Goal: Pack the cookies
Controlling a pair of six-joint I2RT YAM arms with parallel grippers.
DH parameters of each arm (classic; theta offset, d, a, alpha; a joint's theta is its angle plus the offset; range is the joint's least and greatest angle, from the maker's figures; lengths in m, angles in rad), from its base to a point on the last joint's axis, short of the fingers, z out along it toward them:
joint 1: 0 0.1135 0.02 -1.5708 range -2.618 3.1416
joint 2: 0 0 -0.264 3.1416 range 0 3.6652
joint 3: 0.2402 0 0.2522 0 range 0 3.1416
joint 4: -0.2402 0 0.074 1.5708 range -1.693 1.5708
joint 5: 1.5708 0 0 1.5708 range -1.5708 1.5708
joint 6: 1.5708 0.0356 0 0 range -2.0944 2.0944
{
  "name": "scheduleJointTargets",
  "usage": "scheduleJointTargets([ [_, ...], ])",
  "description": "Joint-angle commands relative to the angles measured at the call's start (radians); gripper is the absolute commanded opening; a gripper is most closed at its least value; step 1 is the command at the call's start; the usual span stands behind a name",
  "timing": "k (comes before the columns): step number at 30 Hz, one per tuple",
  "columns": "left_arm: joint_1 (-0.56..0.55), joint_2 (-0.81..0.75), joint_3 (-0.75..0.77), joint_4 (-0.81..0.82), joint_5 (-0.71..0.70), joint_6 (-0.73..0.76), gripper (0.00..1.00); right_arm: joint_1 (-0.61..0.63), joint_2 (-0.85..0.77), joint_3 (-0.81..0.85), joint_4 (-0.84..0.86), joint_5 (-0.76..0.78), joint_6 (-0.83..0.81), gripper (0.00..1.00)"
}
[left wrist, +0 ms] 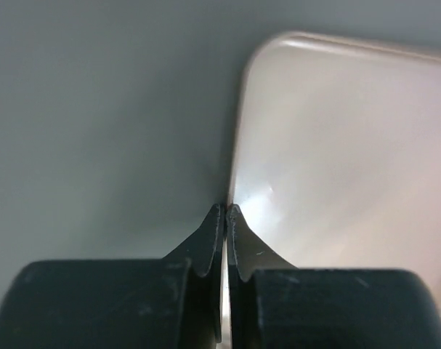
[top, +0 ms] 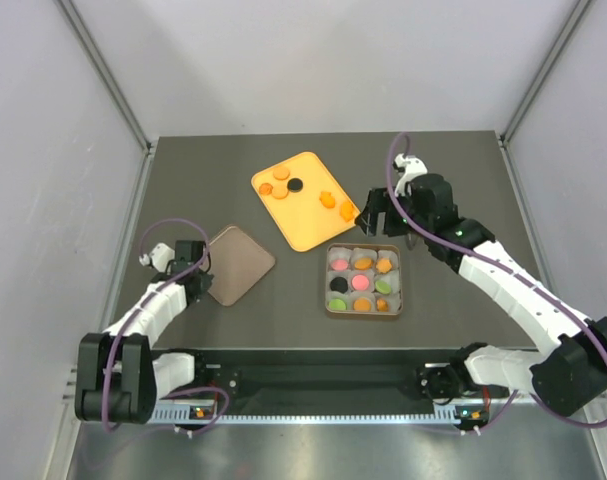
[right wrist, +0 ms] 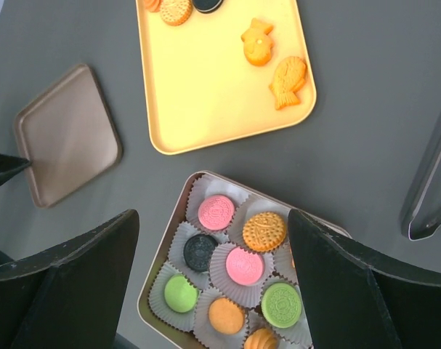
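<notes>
A square tin holds cookies in white paper cups: pink, orange, black and green discs. More cookies lie on the yellow tray: round orange ones, a black one and two fish-shaped orange ones. My right gripper hangs open above the tin's far side with nothing between its fingers. My left gripper is shut on the left rim of the brown tin lid, which lies flat on the table.
The lid lies left of the tin, the yellow tray behind both. Grey walls and metal posts enclose the dark table. A pair of metal tongs shows at the right in the right wrist view.
</notes>
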Motion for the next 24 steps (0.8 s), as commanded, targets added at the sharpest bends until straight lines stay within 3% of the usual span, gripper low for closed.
scheduleJointTargets([
  [1, 0.000, -0.033, 0.065, -0.070, 0.033, 0.083, 0.00, 0.014, 0.001, 0.013, 0.053, -0.029, -0.019, 0.83],
  [7, -0.002, -0.118, 0.177, -0.176, 0.108, 0.190, 0.00, 0.016, 0.026, 0.039, 0.056, -0.089, -0.026, 0.83],
  [16, -0.002, -0.245, 0.237, -0.233, 0.264, 0.313, 0.00, 0.027, 0.156, 0.104, 0.134, -0.306, -0.001, 0.84],
  [24, -0.014, -0.291, 0.280, -0.257, 0.487, 0.367, 0.00, 0.070, 0.272, 0.176, 0.222, -0.437, 0.063, 0.84],
])
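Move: The left gripper already pinches the left rim of the lid; the lid's middle is about 7 cm to its right and 3 cm ahead. The cookie box, where the lid is going, lies some 36 cm to its right, about level fore and aft. The open right gripper has the lid about 27 cm to its left, 3 cm back and 21 cm below; from it the box is 6 cm back and 2 cm right, the yellow tray 13 cm ahead and 12 cm left, both some 20 cm down. Keep the left fingers shut on the lid's rim and lift the lid about 11 cm off the table, drifting right towards the box as you rise and turning the wrist some 30 degrees clockwise. Meanwhile bring the open right gripper left towards the lid, slowly at first, then faster, turning it counter-clockwise and tipping it down slightly, without touching the lid yet. ##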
